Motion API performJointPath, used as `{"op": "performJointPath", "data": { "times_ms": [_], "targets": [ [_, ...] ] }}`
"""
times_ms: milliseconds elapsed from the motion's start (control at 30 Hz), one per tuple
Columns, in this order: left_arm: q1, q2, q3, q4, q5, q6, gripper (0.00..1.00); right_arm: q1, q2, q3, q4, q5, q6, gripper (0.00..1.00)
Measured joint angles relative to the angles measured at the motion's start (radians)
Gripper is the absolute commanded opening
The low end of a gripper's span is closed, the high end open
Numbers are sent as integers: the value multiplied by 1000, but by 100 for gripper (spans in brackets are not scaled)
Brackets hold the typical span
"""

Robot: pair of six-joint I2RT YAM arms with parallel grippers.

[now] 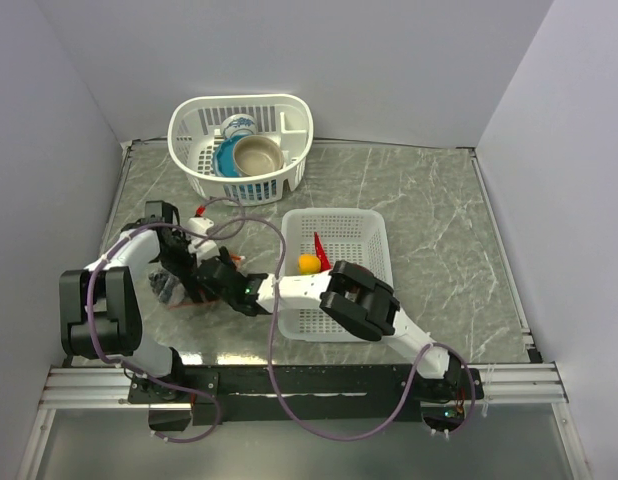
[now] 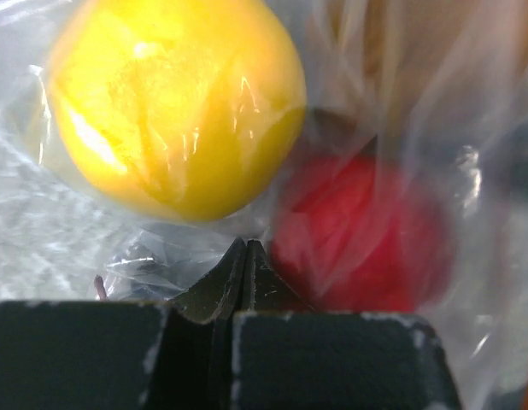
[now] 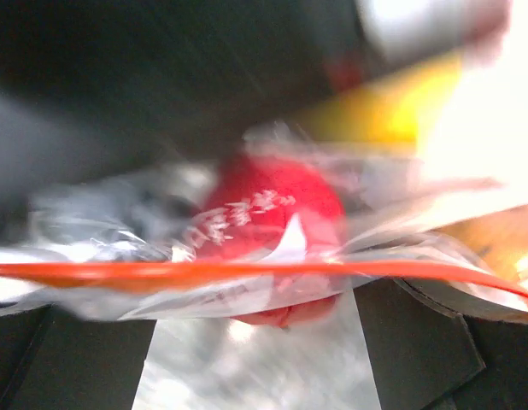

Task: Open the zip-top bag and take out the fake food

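Observation:
The zip-top bag lies on the table at the left, its orange-red zip strip stretched across the right wrist view. Inside it I see a yellow fruit and a red apple; the apple also shows in the right wrist view. My left gripper is shut on a fold of the bag's plastic, just below the two fruits. My right gripper is open, its fingers wide apart under the zip strip. In the top view both grippers meet at the bag, left and right.
A white mesh basket just right of the bag holds a yellow-orange fruit and a red chili. A second white basket at the back holds blue and beige bowls. The right arm reaches across the near basket.

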Motion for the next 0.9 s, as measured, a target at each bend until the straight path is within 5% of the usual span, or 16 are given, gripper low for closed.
{"op": "performJointPath", "data": {
  "times_ms": [133, 367, 467, 900],
  "targets": [
    [-7, 0, -23, 0, -5, -8, 1, 2, -28, -91, 5, 23, 1, 89],
    [-10, 0, -25, 0, -6, -22, 1, 2, -85, -189, 31, 34, 7, 56],
    [-10, 0, -25, 0, -17, -22, 1, 0, -123, -243, 47, 34, 4, 50],
    [16, 25, -25, 66, -174, -36, 1, 0, -496, -475, 50, 132, -33, 47]
  ]
}}
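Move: The red fruit sits just beyond my open right fingers, roughly 1 cm ahead, 1 cm left and 2 cm lower, with the bag's orange edge across them. From that hand, the black grapes are about 7 cm left and 1 cm back, the yellow fruit 6 cm straight ahead, and the basket's middle some 31 cm right and 1 cm ahead. From my left hand, the red fruit is about 4 cm right and 3 cm back. I draw my right hand about 4 cm right, sinking some 2 cm, and close its fingers around the red fruit. Gripping it, I keep going right towards the basket and climb steeply, about 11 cm from the low point, out of the bag. My left hand keeps its pinch on the plastic, eases 1 cm back, then pulls some 3.5 cm left, tilting about 10 degrees. ##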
